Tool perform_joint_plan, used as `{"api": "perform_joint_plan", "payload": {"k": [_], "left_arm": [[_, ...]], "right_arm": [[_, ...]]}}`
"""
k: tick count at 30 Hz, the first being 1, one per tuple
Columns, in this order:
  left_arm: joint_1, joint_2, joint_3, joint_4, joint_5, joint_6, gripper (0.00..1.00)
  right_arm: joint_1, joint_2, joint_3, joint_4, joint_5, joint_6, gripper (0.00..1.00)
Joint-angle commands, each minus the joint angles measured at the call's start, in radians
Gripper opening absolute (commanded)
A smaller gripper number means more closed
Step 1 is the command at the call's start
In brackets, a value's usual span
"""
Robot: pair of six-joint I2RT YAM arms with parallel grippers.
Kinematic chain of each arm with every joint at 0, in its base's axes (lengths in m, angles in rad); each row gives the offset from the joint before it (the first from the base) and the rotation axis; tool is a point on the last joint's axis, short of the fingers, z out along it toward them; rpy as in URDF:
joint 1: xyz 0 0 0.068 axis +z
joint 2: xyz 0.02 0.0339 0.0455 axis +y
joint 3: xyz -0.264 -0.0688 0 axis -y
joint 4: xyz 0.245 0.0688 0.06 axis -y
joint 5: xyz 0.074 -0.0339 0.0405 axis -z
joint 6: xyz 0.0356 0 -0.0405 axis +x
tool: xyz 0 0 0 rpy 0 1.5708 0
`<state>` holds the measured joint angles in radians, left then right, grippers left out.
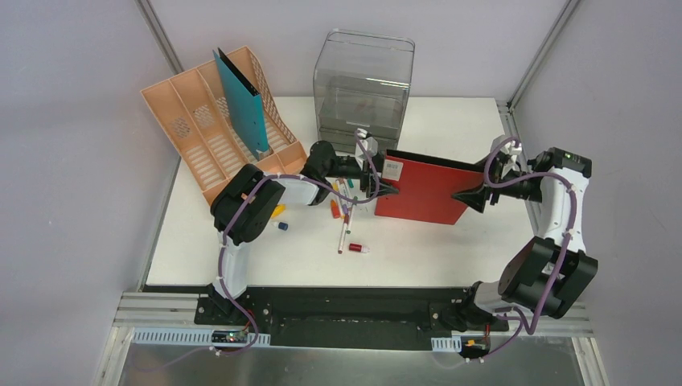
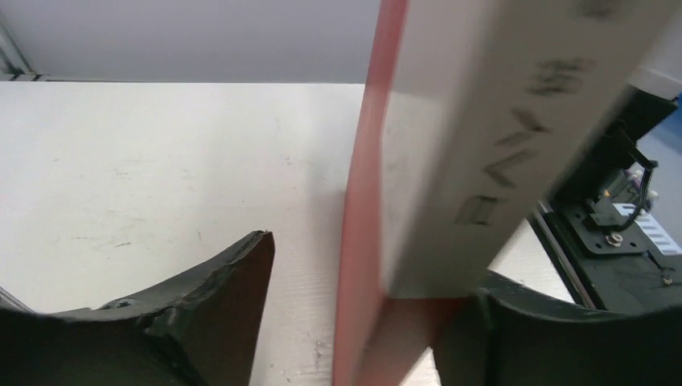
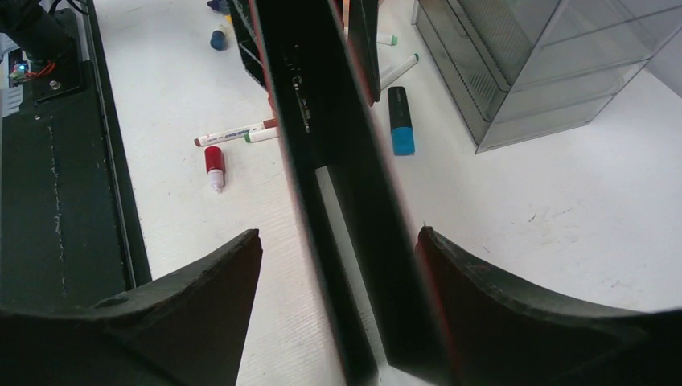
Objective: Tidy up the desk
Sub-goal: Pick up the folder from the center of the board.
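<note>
A red folder (image 1: 422,189) stands on edge over the middle of the white desk (image 1: 450,249), between my two grippers. The left gripper (image 1: 384,186) straddles its left end, near a white label. In the left wrist view the folder (image 2: 362,241) lies against the right finger (image 2: 563,338), with a gap to the left finger (image 2: 217,305). My right gripper (image 1: 468,197) straddles the folder's right end. There the folder's dark covers (image 3: 378,201) rest by the right finger (image 3: 515,314), and bare desk shows beside the left finger (image 3: 185,314). Both grippers are open.
A peach file rack (image 1: 201,121) holding a teal folder (image 1: 241,100) stands at the back left. A clear drawer box (image 1: 362,80) is at the back centre. Several pens and markers (image 1: 346,217) lie left of the red folder, among them a blue highlighter (image 3: 400,121) and a red-capped marker (image 3: 214,165).
</note>
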<state>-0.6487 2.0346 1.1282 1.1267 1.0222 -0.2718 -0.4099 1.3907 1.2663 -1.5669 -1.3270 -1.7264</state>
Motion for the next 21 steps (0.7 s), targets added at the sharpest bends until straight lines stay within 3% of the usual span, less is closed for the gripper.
{"api": "perform_joint_plan", "payload": {"k": [1,3,5,11,13,15,19,21], "left_arm": [[-0.013,-0.005,0.018,0.062,-0.001,0.011,0.5],[-0.017,0.005,0.04,0.057,-0.001,-0.011,0.17],[-0.017,0.003,0.052,0.056,-0.009,-0.019,0.0],[-0.016,-0.088,0.024,0.085,-0.094,-0.072,0.0],[-0.009,-0.137,0.011,0.072,-0.127,-0.116,0.0],[0.001,-0.196,-0.012,0.043,-0.163,-0.16,0.0],[0.024,-0.349,-0.111,-0.06,-0.228,-0.195,0.0],[0.036,-0.439,-0.169,-0.168,-0.262,-0.183,0.0]], "right_arm": [[0.019,-0.039,-0.001,-0.194,0.013,-0.017,0.72],[0.021,-0.039,0.01,-0.194,0.013,-0.006,0.71],[0.022,-0.042,0.026,-0.194,0.012,0.021,0.72],[0.023,-0.091,0.132,-0.189,0.058,0.198,0.93],[0.021,-0.126,0.177,-0.145,0.069,0.323,0.99],[0.013,-0.168,0.223,-0.042,0.077,0.502,0.99],[-0.019,-0.29,0.225,0.325,0.142,0.998,0.99],[-0.04,-0.281,0.284,0.34,0.158,1.103,0.99]]}}
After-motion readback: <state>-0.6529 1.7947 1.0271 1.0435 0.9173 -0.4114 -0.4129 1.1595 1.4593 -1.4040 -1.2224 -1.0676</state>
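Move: The red folder stands on edge between the two grippers: its middle is about 12 cm to the left gripper's right, level fore and aft and roughly 3 cm lower, with the spine already between the open left fingers. From the right gripper that middle is some 12 cm left and 8 cm down. The pens lie about 12 cm left and 8 cm back of the left gripper, near table level; the clear drawer box is about 22 cm ahead and 6 cm left. Close the left fingers on the folder's spine, pinching it, hold nearly still for a moment, then lift some 6 cm, easing a little back and left. Open the right fingers wide to let go of the folder's far end and raise that hand about 8 cm, slightly back, turning roughly 10 degrees clockwise. ##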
